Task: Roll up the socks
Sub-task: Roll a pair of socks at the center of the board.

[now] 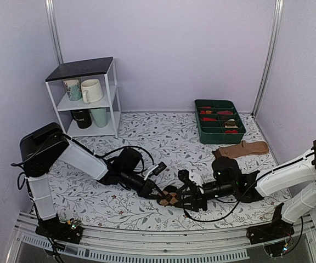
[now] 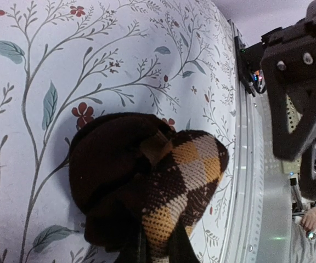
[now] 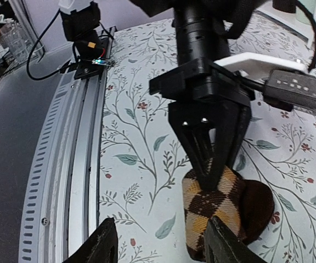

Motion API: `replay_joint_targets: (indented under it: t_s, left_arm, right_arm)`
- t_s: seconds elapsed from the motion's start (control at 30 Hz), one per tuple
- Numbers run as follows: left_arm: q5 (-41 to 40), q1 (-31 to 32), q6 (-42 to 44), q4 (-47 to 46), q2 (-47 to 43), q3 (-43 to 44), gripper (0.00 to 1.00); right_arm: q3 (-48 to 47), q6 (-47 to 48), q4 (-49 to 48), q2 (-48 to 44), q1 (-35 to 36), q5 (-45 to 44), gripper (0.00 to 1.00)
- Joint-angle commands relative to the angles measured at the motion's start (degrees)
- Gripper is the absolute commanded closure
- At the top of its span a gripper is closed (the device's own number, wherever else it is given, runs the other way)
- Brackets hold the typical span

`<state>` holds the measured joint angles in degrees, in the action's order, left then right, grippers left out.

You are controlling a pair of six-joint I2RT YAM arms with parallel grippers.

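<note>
The socks [image 1: 170, 198] are a rolled dark brown bundle with tan-orange argyle diamonds, lying on the floral cloth near the front of the table. My left gripper [image 1: 159, 192] is shut on them, its fingers [image 3: 209, 164] pinching the top of the bundle [image 3: 224, 211]. In the left wrist view the bundle [image 2: 147, 181] fills the lower middle, with the left gripper [image 2: 158, 251] clamped on its argyle end. My right gripper [image 3: 161, 246] stands open close beside the bundle. Its right finger [image 3: 224, 246] is at the bundle's near edge and cloth and part of the bundle show between its fingers.
A plain tan sock [image 1: 240, 149] lies at the right. Behind it a green divided tray [image 1: 199, 121] holds small red bundles. A white shelf [image 1: 113, 93] with mugs stands at the back left. The metal rail [image 1: 147, 241] runs along the front edge, close to the bundle.
</note>
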<state>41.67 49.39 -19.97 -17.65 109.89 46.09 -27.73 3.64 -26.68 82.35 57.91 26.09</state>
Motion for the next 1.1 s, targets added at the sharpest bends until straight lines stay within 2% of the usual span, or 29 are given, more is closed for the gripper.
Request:
replay_joint_targets:
  t_s: [0.0, 0.23, 0.43, 0.6, 0.93, 1.07]
  left_arm:
    - [-9.7, -2.1, 1.2, 15.4, 4.7, -2.6, 1.00]
    - [-9.5, -2.1, 1.2, 15.1, 4.9, -2.6, 1.00]
    - [-9.2, -2.1, 1.3, 14.9, 5.1, -2.4, 1.00]
    - [-9.2, -2.1, 1.6, 15.1, 5.3, -2.1, 1.00]
    - [-9.6, -2.2, 1.6, 14.5, 4.5, -2.2, 1.00]
    - [-9.5, -2.2, 1.9, 14.5, 5.0, -2.0, 1.00]
  right_arm:
    - [-1.9, 5.1, -2.8, 3.7, 2.2, -2.0, 0.47]
    - [-4.6, 7.9, -1.5, 9.4, 3.2, -5.0, 0.47]
    - [-4.1, 7.9, -1.7, 11.3, 3.8, -11.1, 0.47]
    - [-4.1, 7.7, -1.4, 13.2, 3.9, -11.3, 0.47]
    - [-3.6, 3.8, 0.8, 17.9, 4.9, -12.8, 0.49]
    - [-2.5, 0.8, 2.6, 18.7, 6.0, -17.1, 0.47]
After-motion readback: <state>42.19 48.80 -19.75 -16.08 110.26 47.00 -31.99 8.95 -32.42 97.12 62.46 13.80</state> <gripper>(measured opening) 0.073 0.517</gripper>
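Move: The argyle sock roll, pinched in the left gripper, lies about 6 cm left of the open right gripper, 4 cm ahead and some 8 cm below. The left gripper's fingertips are about 9 cm to the right gripper's left, 4 cm ahead and 7 cm lower; the flat brown sock lies far off, some 26 cm ahead and 25 cm right. From the left gripper, the roll's middle is about 3 cm right, level fore and aft, and 1 cm lower. Lower the open right gripper some 5 cm onto the base-side part of the argyle roll, drawing it 2 to 3 cm left, and, after a slight initial drift back, about 2 cm forward. Tip its fingers down roughly 10 degrees and leave them half open. Keep the left gripper still, its pinch holding the roll. ##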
